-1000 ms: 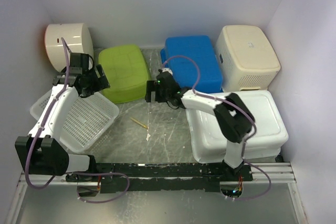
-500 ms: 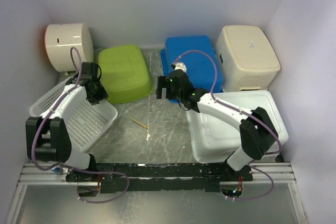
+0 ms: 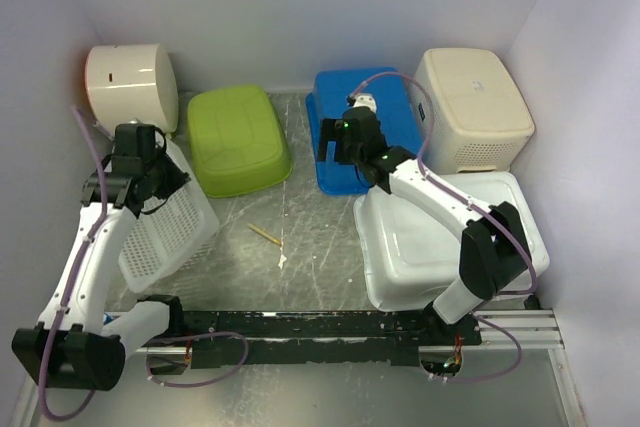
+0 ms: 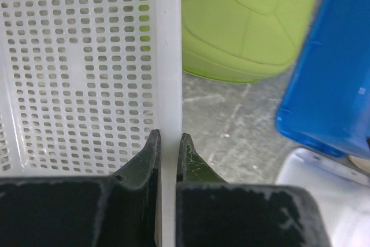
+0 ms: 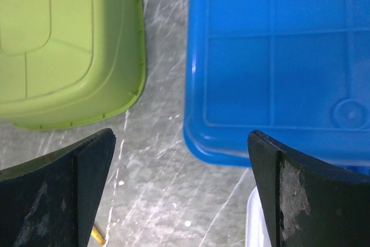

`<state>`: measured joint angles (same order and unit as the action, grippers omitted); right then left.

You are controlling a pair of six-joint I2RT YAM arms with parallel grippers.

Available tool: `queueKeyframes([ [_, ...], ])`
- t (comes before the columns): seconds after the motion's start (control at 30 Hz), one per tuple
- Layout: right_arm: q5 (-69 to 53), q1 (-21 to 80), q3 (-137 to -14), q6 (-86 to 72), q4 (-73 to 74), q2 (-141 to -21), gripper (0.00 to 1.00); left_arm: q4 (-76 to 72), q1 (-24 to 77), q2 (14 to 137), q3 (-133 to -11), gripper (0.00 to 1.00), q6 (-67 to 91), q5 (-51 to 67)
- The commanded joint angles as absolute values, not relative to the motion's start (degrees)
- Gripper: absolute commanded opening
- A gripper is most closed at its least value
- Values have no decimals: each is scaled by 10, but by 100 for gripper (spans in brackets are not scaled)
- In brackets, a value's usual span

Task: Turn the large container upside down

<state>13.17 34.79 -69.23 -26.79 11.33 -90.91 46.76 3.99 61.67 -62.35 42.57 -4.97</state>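
Note:
The large container [image 3: 450, 237], a glossy white tub, lies flat at the near right, partly under the right arm; its edge shows in the left wrist view [image 4: 318, 183] and the right wrist view [image 5: 257, 224]. My right gripper [image 3: 335, 147] hangs open and empty [image 5: 182, 137] over bare table at the blue tub's near left corner, apart from the container. On the left, my left gripper [image 3: 150, 172] is shut [image 4: 167, 140] on the rim of a white perforated basket [image 3: 165, 232], which stands tilted up on its side.
A green tub [image 3: 238, 139] sits upside down at the back centre-left, a blue tub [image 3: 370, 117] beside it. A cream perforated basket [image 3: 470, 107] stands back right and a cream round bin [image 3: 130, 82] back left. A yellow stick [image 3: 265, 234] lies mid-table.
The left gripper closed on the white perforated basket's rim and raised it, tipping the basket onto its side. The right gripper moved back and right toward the blue tub, staying open.

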Motion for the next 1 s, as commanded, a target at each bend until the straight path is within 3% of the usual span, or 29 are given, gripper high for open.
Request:
queueKeyframes([
  [0.0, 125, 311, -717, -243, 129, -899, 100, 463, 47, 579, -659, 7, 474, 36],
  [0.47, 142, 256, -719, -227, 144, -835, 100, 302, 62, 580, -772, 7, 484, 335],
  [0.87, 152, 243, -716, -220, 153, -813, 100, -198, 94, 587, -571, 7, 729, 658],
  [0.97, 152, 238, -716, -218, 155, -809, 100, -199, 96, 582, -550, 7, 752, 678],
])
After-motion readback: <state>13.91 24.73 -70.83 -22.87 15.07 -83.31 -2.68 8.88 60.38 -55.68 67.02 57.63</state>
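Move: The left hand holds the rim of the white perforated basket, whose middle hangs about 5 cm back, 5 cm to its left and some 9 cm below. The yellow stick on the bare table lies about 13 cm right, 4 cm back and 20 cm down. The upturned green tub is roughly 19 cm ahead, 8 cm right and 15 cm down. For the right hand, the basket is some 35 cm left, 15 cm back and 7 cm below. Keeping its pinch on the rim, the left hand sweeps the basket about 18 cm right and some 17 cm up towards the middle of the table, easing back a little and sinking slightly at the end, while it turns roughly 75 degrees in all: clockwise, its right side rising and its fingertips swinging up until they point to the right. The right hand, open and empty, backs off to the right over the upturned blue tub by about 8 cm and rises about 5 cm, leaving the middle clear. ##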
